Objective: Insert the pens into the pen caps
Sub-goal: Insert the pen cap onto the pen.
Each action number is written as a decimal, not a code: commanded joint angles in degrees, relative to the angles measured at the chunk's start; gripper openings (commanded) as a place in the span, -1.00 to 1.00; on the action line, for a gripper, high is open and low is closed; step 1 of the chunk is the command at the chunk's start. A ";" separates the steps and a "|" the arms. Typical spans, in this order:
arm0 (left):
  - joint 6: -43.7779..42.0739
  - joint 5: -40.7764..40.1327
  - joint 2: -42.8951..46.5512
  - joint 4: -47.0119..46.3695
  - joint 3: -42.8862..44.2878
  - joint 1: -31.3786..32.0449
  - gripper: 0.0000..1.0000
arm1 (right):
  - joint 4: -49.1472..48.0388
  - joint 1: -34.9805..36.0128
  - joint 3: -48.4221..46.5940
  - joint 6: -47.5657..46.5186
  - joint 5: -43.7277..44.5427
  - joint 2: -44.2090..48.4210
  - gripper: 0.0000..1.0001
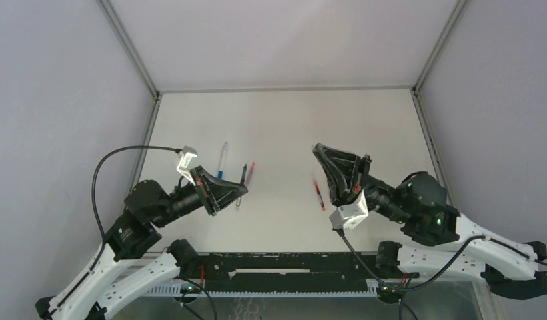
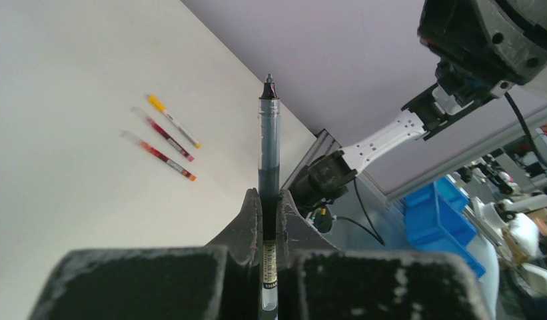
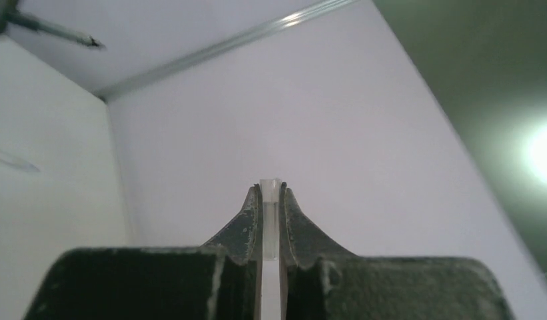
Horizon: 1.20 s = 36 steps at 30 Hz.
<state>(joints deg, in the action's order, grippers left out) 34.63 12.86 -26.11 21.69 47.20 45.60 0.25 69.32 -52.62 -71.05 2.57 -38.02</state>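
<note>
My left gripper (image 1: 244, 190) (image 2: 269, 195) is shut on a black pen (image 2: 269, 150) with a clear barrel. The uncapped tip points away from the wrist camera, and in the top view the pen (image 1: 244, 175) crosses the fingertips. My right gripper (image 1: 316, 148) (image 3: 271, 188) is raised over the table's right half, shut on a short clear tube (image 3: 271, 200) that looks like a pen cap. The two grippers stand apart, facing each other. Three pens lie together on the table: yellow-ended (image 2: 174, 121), dark red (image 2: 165, 135) and red (image 2: 160, 155).
A blue pen (image 1: 222, 160) and a red pen (image 1: 250, 172) lie beside the left gripper. Red pens (image 1: 319, 193) lie under the right gripper. White walls enclose the table (image 1: 284, 120) on three sides. The arm bases and a black rail (image 1: 290, 267) line the near edge.
</note>
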 commanded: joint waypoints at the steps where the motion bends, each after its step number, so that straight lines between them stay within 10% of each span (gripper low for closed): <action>1: 1.94 6.34 -3.08 -4.53 4.30 -0.24 -1.00 | 13.66 -1.14 -6.87 -31.25 4.48 -4.58 -1.00; 11: -0.80 9.76 -3.21 -8.09 1.92 -0.17 -1.00 | 9.62 -1.52 -7.11 -60.20 11.63 -12.73 -1.00; 36: -9.20 19.32 -2.67 -6.52 1.84 -0.24 -1.00 | 25.78 15.36 -18.53 -65.01 16.23 -18.11 -1.00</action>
<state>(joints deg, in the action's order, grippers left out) 28.97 29.65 -29.71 15.14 48.45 45.60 21.58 83.05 -69.04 -119.39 16.51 -57.69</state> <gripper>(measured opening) 0.032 0.117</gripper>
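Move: The right hand already holds the clear cap; the black pen, in the left fingers with its bare tip forward, lies about 16 cm to its left, 4 cm back and 10 cm lower. From the left hand the clear cap is some 16 cm to the right, 4 cm ahead and 10 cm up. Far below on the table, the pink pen lies roughly 18 cm ahead of the left hand and 2 cm left; the orange-red pen is about 10 cm ahead of the right hand, 8 cm right. Both grips hold, and cap and pen do not touch yet. The right hand brings the cap towards the pen: about 5 cm forward and 4 cm down first, then left and back in a sweep, ending some 8 cm left of its start, rolling roughly 55 degrees counter-clockwise as seen along its fingers. The left hand eases the pen back, right and slightly up, turning clockwise. ##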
